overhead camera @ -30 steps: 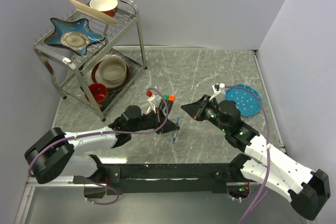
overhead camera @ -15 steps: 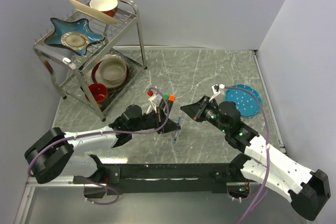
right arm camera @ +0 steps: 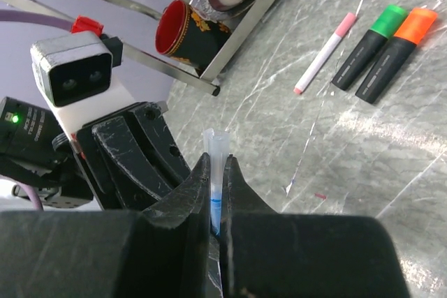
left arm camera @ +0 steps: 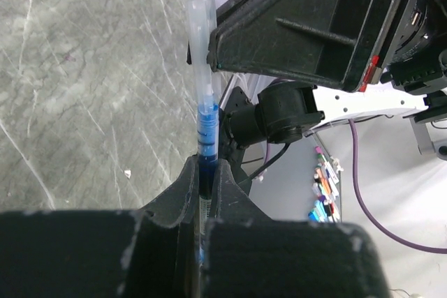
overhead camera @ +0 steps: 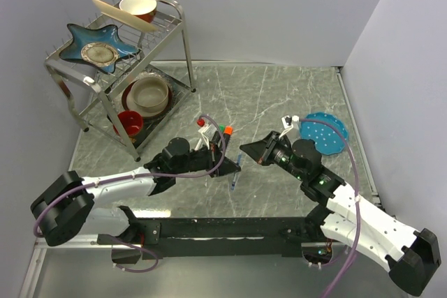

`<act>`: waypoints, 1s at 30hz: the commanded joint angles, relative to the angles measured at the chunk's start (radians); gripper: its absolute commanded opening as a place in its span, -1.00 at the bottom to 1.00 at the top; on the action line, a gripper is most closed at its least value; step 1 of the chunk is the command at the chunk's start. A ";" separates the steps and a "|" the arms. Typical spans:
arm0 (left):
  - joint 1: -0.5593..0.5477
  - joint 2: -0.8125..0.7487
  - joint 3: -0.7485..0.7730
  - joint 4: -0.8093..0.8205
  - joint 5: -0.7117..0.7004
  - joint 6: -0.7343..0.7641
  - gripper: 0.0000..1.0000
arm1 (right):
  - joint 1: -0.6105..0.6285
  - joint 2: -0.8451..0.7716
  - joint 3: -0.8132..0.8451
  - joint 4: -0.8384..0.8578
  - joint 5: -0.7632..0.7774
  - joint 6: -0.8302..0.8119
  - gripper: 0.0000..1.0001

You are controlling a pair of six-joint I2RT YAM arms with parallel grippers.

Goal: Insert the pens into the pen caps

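My left gripper [left arm camera: 207,172] is shut on the thin dark-blue pen [left arm camera: 207,137], which points away from it. A clear cap [left arm camera: 201,47] covers the pen's far end. My right gripper [right arm camera: 217,165] is shut on that clear cap [right arm camera: 216,148], with blue showing inside it. In the top view the two grippers meet at mid-table, left [overhead camera: 230,167] and right [overhead camera: 244,146]. Two black highlighters lie side by side on the table, one with a green cap [right arm camera: 390,17], the other with an orange cap [right arm camera: 419,22]. A white pen with a pink cap [right arm camera: 346,24] lies beside them.
A metal dish rack [overhead camera: 174,15] stands at the back left with bowls, a blue star plate [overhead camera: 94,40] and a red mug [right arm camera: 178,29]. A round blue plate with white dots lies at the right. Grey walls enclose the marble table [overhead camera: 265,95].
The right gripper has shifted slightly down and left toward the left gripper. The left arm has barely moved. Both grips are unchanged.
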 commanded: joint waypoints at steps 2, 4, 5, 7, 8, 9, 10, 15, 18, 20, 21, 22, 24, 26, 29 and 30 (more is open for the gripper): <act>-0.003 -0.030 0.059 0.019 -0.024 0.031 -0.98 | 0.032 -0.032 -0.038 0.037 -0.006 0.013 -1.00; -0.003 -0.028 0.070 0.014 -0.027 0.042 -0.98 | 0.048 -0.034 -0.049 0.037 -0.006 0.015 -1.00; -0.003 -0.027 0.075 0.010 -0.035 0.044 -0.98 | 0.055 -0.035 -0.054 0.039 0.000 0.021 -1.00; -0.003 -0.030 0.081 0.010 -0.039 0.050 -0.98 | 0.081 -0.045 -0.072 0.043 0.016 0.038 -1.00; -0.003 -0.033 0.081 0.013 -0.044 0.051 -0.98 | 0.092 -0.048 -0.081 0.051 0.023 0.044 -1.00; -0.003 -0.036 0.081 0.014 -0.047 0.056 -0.98 | 0.101 -0.052 -0.095 0.051 0.045 0.047 -0.99; -0.003 -0.039 0.082 0.007 -0.053 0.056 -0.98 | 0.123 -0.061 -0.103 0.049 0.057 0.053 -0.99; -0.003 -0.068 0.088 -0.020 -0.076 0.073 -0.98 | 0.167 -0.092 -0.135 0.075 0.091 0.083 -0.75; -0.003 -0.082 0.091 -0.024 -0.070 0.090 -0.98 | 0.181 -0.072 -0.098 0.054 0.077 0.075 -0.42; -0.003 -0.093 0.092 -0.029 -0.061 0.103 -0.98 | 0.189 -0.065 -0.083 0.034 0.069 0.067 -0.24; -0.003 -0.097 0.090 -0.036 -0.061 0.113 -0.98 | 0.190 -0.071 -0.077 0.033 0.069 0.066 -0.19; -0.003 -0.102 0.082 -0.036 -0.053 0.116 -0.98 | 0.190 -0.090 -0.074 0.033 0.069 0.066 -0.15; -0.003 -0.125 0.072 -0.038 -0.048 0.122 -0.98 | 0.190 -0.114 -0.058 0.008 0.091 0.066 -0.08; -0.003 -0.148 0.056 -0.046 -0.027 0.128 -0.98 | 0.190 -0.131 -0.028 -0.044 0.097 0.038 0.00; -0.001 -0.185 0.039 -0.076 0.001 0.152 -0.98 | 0.190 -0.129 0.051 -0.092 0.073 -0.028 0.21; -0.003 -0.197 0.026 -0.081 0.007 0.156 -0.98 | 0.190 -0.127 0.080 -0.113 0.062 -0.040 0.28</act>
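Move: The clear cap is already between the right fingertips, its mouth over the blue pen's tip. The pen barrel, gripped by the left hand, lies about 5 cm back and 3 cm below the right hand. From the left hand the cap sits roughly 4 cm ahead, 1 cm right and 3 cm up. The orange marker lies on the table some 12 cm ahead and 5 cm left of the right hand, about 18 cm lower; the green marker is 3 cm left of it. Keep the left grip on the pen, giving only about a centimetre downward, while the right gripper, still pinching the cap, draws it back and down some 2 cm along the pen towards the left fingers. Then open the right fingers to a little over half, backing off another 2 cm and rising slightly, as the left hand lifts the capped pen about 4 cm, rolling it some 10 degrees. ##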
